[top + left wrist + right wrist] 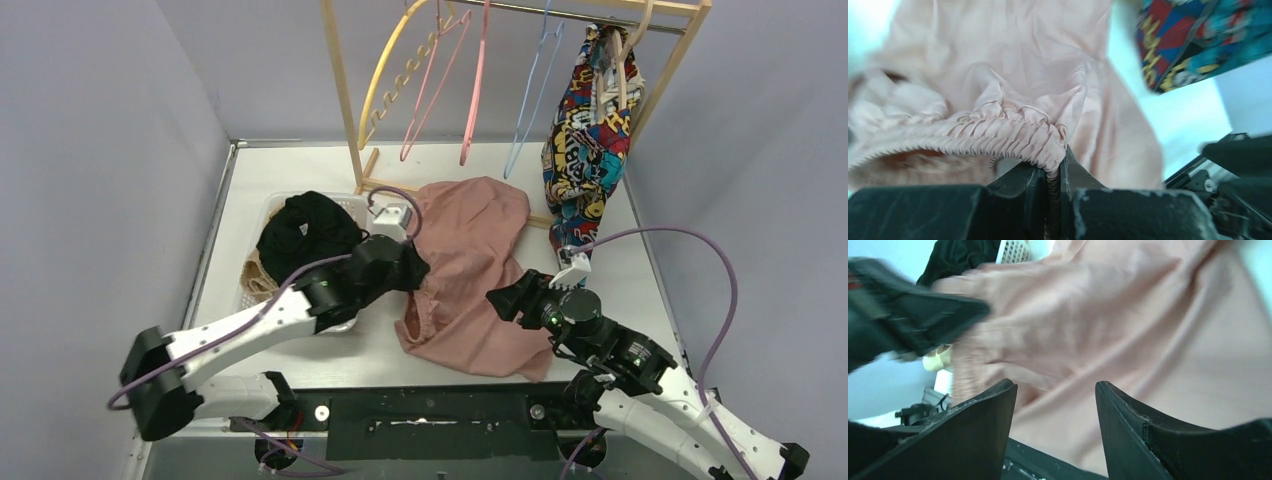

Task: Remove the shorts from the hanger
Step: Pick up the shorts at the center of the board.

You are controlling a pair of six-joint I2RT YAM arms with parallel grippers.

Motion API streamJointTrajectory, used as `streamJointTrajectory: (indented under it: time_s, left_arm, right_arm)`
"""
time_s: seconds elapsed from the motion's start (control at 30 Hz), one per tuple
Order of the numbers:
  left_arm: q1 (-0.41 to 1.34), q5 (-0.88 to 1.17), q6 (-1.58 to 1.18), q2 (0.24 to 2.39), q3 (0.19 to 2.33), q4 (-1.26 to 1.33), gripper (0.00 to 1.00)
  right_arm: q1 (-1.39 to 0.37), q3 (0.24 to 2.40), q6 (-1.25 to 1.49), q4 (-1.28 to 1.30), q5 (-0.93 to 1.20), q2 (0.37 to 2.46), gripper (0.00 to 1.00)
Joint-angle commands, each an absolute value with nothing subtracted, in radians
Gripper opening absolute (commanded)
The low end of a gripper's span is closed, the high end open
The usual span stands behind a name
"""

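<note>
Dusty pink shorts (470, 270) lie spread on the table, off any hanger. My left gripper (418, 270) is shut on their gathered elastic waistband (1013, 137) at the left edge of the cloth; the band is pinched between the two black fingers (1074, 170). My right gripper (505, 300) sits at the right edge of the pink shorts (1128, 340), open, with nothing between its fingers (993, 410). Black shorts (305, 228) and a beige-tan pair (258, 277) lie in the white basket (352, 207). Patterned multicoloured shorts (585, 140) hang on a hanger (630, 50) at the right of the rack.
A wooden clothes rack (342, 95) stands at the back with several bare hangers: yellow (385, 75), pink (440, 75) and light blue (535, 90). Grey walls close in on both sides. A purple cable (700, 245) loops by the right arm.
</note>
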State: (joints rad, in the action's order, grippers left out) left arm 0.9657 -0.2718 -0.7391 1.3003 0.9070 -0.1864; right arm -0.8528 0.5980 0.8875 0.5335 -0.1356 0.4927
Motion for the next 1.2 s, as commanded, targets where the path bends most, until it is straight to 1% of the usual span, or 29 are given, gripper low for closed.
streamJointTrajectory:
  time_s: [0.0,0.13,0.27,0.37,0.47,0.57,0.63,0.67,0.73,0.83,0.93,0.97,1.03,1.17]
  left_arm:
    - [0.970,-0.315,-0.397,1.058,0.981,-0.248,0.00]
    - [0.968,-0.221,-0.259,0.939,1.021,-0.350,0.00]
    - [0.968,-0.055,-0.215,0.937,0.991,-0.372,0.00]
    - [0.968,0.069,-0.228,1.032,0.938,-0.351,0.00]
    - [0.975,0.149,-0.276,1.157,0.868,-0.236,0.00]
    - [0.976,0.111,-0.309,1.256,0.833,-0.127,0.00]
    - [0.974,0.049,-0.307,1.321,0.846,-0.089,0.05]
    - [0.970,0.010,-0.313,1.356,0.861,-0.080,0.09]
    - [0.956,-0.046,-0.321,1.420,0.909,-0.074,0.31]
    - [0.932,-0.074,-0.361,1.494,0.979,-0.064,0.58]
    - [0.918,-0.087,-0.423,1.527,0.970,0.006,0.81]
    - [0.911,-0.101,-0.448,1.538,0.966,0.023,0.83]
    - [0.894,-0.096,-0.487,1.582,0.980,0.036,0.84]
    - [0.895,-0.109,-0.496,1.743,1.080,-0.028,0.84]
  right_arm:
    - [-0.861,0.658,0.909,0.613,-0.286,0.507,0.60]
    - [-0.862,0.652,0.915,0.592,-0.297,0.530,0.61]
    - [-0.862,0.633,0.924,0.557,-0.305,0.544,0.61]
    - [-0.863,0.635,0.936,0.555,-0.323,0.550,0.61]
    - [-0.864,0.644,0.948,0.580,-0.339,0.549,0.61]
    - [-0.863,0.647,0.961,0.607,-0.351,0.536,0.62]
    - [-0.863,0.641,0.972,0.613,-0.355,0.522,0.62]
    - [-0.863,0.637,0.977,0.616,-0.355,0.516,0.62]
    - [-0.863,0.627,0.986,0.615,-0.356,0.505,0.62]
    - [-0.863,0.620,0.995,0.616,-0.356,0.499,0.62]
    - [-0.863,0.617,1.000,0.619,-0.353,0.499,0.62]
    - [-0.863,0.616,1.001,0.621,-0.352,0.501,0.62]
    - [-0.863,0.613,1.005,0.619,-0.351,0.506,0.62]
    - [-0.863,0.607,1.008,0.604,-0.344,0.520,0.63]
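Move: My left hand holds the pink shorts by the waistband. The spot where I will set it down is roughly 5 cm back, 2 cm left and 14 cm below. The shorts' body lies spread about 7 cm ahead, 10 cm right and 15 cm down; the white basket's middle is some 24 cm left, 10 cm ahead and 11 cm below. From my right hand, the shorts' middle is around 15 cm ahead, 6 cm left and 17 cm below. Keeping its pinch on the waistband, my left hand swings up about 14 cm with a little left and back, tipping its fingers upward. It then sweeps down more than 20 cm and back to lay the waistband down, opens wide and lets go, and reaches about 8 cm forward and slightly right, low over the shorts. My right hand, part open, eases some 3 cm right. ##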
